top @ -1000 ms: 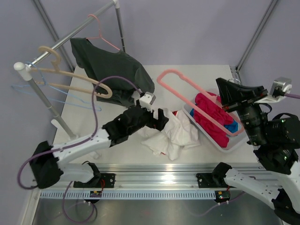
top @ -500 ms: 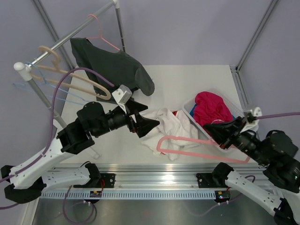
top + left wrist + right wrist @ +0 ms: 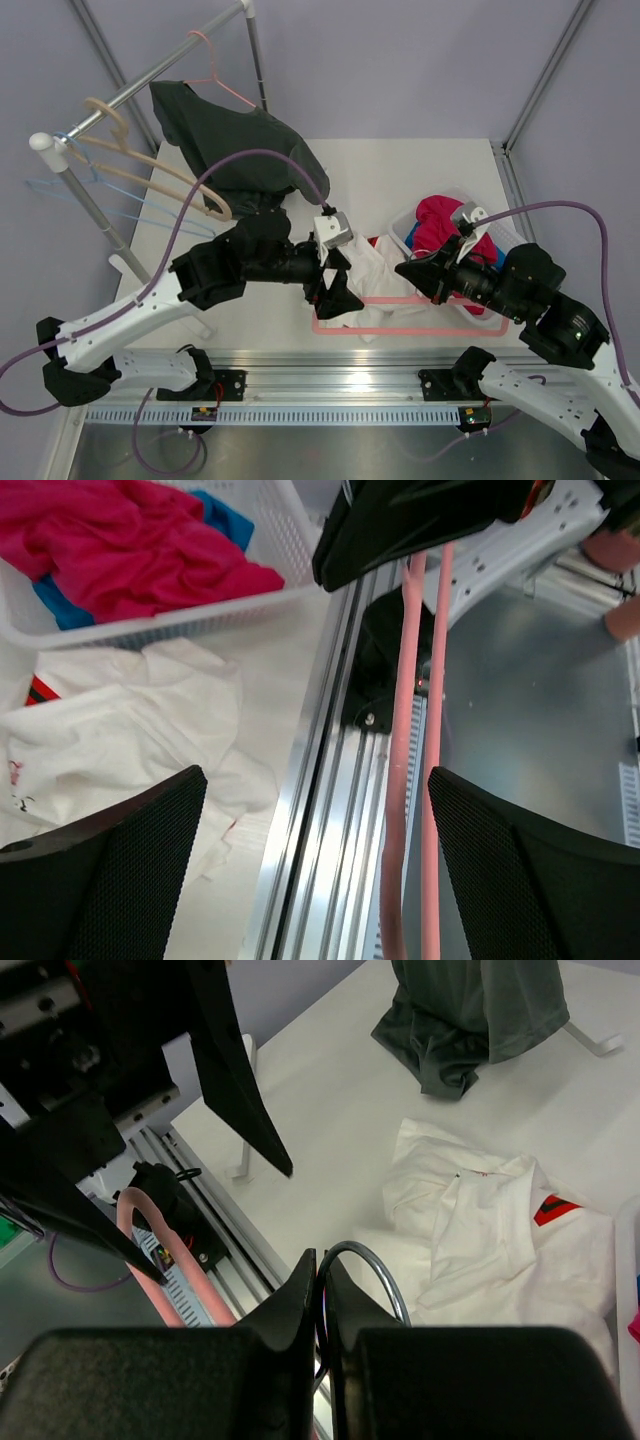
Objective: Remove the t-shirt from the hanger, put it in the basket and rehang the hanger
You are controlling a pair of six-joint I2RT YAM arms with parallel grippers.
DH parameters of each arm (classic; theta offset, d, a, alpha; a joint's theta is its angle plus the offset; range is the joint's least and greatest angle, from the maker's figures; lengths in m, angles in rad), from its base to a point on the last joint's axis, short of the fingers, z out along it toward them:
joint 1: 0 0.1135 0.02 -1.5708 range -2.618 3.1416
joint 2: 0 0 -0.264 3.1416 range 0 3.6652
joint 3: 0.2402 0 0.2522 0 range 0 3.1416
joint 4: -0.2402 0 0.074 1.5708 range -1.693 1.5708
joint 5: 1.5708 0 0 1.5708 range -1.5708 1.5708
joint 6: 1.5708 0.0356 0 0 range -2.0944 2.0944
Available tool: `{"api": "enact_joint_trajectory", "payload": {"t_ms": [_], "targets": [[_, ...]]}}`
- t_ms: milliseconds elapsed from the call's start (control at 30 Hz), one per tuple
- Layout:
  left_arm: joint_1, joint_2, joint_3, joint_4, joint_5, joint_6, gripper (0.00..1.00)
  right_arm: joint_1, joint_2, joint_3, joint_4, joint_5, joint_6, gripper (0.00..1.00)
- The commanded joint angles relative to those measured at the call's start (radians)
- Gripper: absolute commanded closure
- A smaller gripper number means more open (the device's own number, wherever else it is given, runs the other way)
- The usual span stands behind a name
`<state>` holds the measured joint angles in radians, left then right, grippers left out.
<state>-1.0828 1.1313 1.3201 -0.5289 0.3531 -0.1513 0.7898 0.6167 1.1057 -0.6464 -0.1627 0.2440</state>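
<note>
The white t-shirt (image 3: pixel 385 268) lies crumpled on the table, off the hanger, its red graphic partly showing. It also shows in the left wrist view (image 3: pixel 120 735) and the right wrist view (image 3: pixel 490 1245). The salmon-pink hanger (image 3: pixel 395 300) hangs level over the shirt's near edge and the front rail. My right gripper (image 3: pixel 406 271) (image 3: pixel 322 1260) is shut on its metal hook (image 3: pixel 372 1258). My left gripper (image 3: pixel 337 297) (image 3: pixel 315 780) is open at the hanger's left end. The pink bars (image 3: pixel 408 730) run between its fingers, close to the right one.
A white basket (image 3: pixel 403 228) (image 3: pixel 200 615) with magenta and blue garments stands right of the shirt. A dark grey t-shirt (image 3: pixel 240 150) hangs on the clothes rack (image 3: pixel 150 75) at back left, beside a beige hanger (image 3: pixel 150 165) and a light-blue wire hanger (image 3: pixel 60 190). An aluminium rail (image 3: pixel 330 365) borders the near edge.
My right arm has swung the bare hanger from above the basket down to the table's front. My left gripper has moved right to the hanger's left end. The t-shirt has stayed on the table.
</note>
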Motion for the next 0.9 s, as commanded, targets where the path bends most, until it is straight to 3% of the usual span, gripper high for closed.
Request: {"api": "enact_joint_trajectory", "payload": {"t_ms": [0, 167, 267, 300, 433, 467, 500, 633, 833, 867], "targets": [[-0.023, 0.045, 0.027, -0.005, 0.050, 0.058, 0.09, -0.001, 0.041, 0.011, 0.090, -0.032, 0.000, 1.00], [-0.057, 0.094, 0.034, 0.029, 0.099, 0.053, 0.21, -0.001, 0.032, -0.052, 0.181, -0.031, -0.032, 1.00], [-0.060, 0.094, 0.033, 0.049, 0.177, 0.039, 0.33, -0.001, 0.022, -0.087, 0.232, -0.046, -0.058, 1.00], [-0.062, 0.093, 0.031, 0.053, 0.184, 0.033, 0.41, -0.001, 0.020, -0.099, 0.240, -0.046, -0.064, 1.00], [-0.062, 0.071, 0.024, 0.073, 0.195, 0.007, 0.51, -0.001, 0.000, -0.130, 0.290, -0.049, -0.084, 1.00], [-0.062, 0.070, 0.018, 0.073, 0.198, 0.001, 0.56, -0.001, -0.005, -0.141, 0.306, -0.055, -0.087, 1.00], [-0.062, 0.068, 0.014, 0.075, 0.201, -0.004, 0.69, -0.001, -0.015, -0.154, 0.318, -0.066, -0.089, 1.00], [-0.062, 0.073, -0.001, 0.076, 0.218, -0.033, 1.00, -0.001, -0.029, -0.175, 0.367, -0.074, -0.091, 1.00], [-0.062, 0.053, -0.022, 0.075, 0.164, -0.051, 1.00, -0.001, -0.034, -0.175, 0.376, -0.061, -0.092, 1.00], [-0.063, 0.050, -0.027, 0.076, 0.135, -0.056, 1.00, -0.001, -0.032, -0.170, 0.373, -0.052, -0.091, 0.95]]}}
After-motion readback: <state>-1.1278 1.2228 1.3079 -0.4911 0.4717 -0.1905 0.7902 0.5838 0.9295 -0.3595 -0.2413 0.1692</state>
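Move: The pink hanger already hangs by its hook from the shut right fingers; its left arm runs between the open left fingers, the bar to be gripped about 3 cm back, 3 cm right and 3 cm below the left hand. From the right hand that bar is some 9 cm left, 7 cm back and 5 cm lower. The white t-shirt lies roughly 9 cm ahead of the left hand, 4 cm right and 22 cm below; the bin sits about 11 cm ahead of the right hand, 18 cm right and 20 cm below. The hanger's left arm is met by the open left hand, which goes about 4.5 cm back, right and down, turning some 10 degrees clockwise, then stays nearly in place while its fingers shut from wide open and seem to pinch the bar. The right hand keeps hold of the hook and brings it some 2.5 cm left towards the left hand, dipping slightly and coming back up as its fingers tip up about 10 degrees. ##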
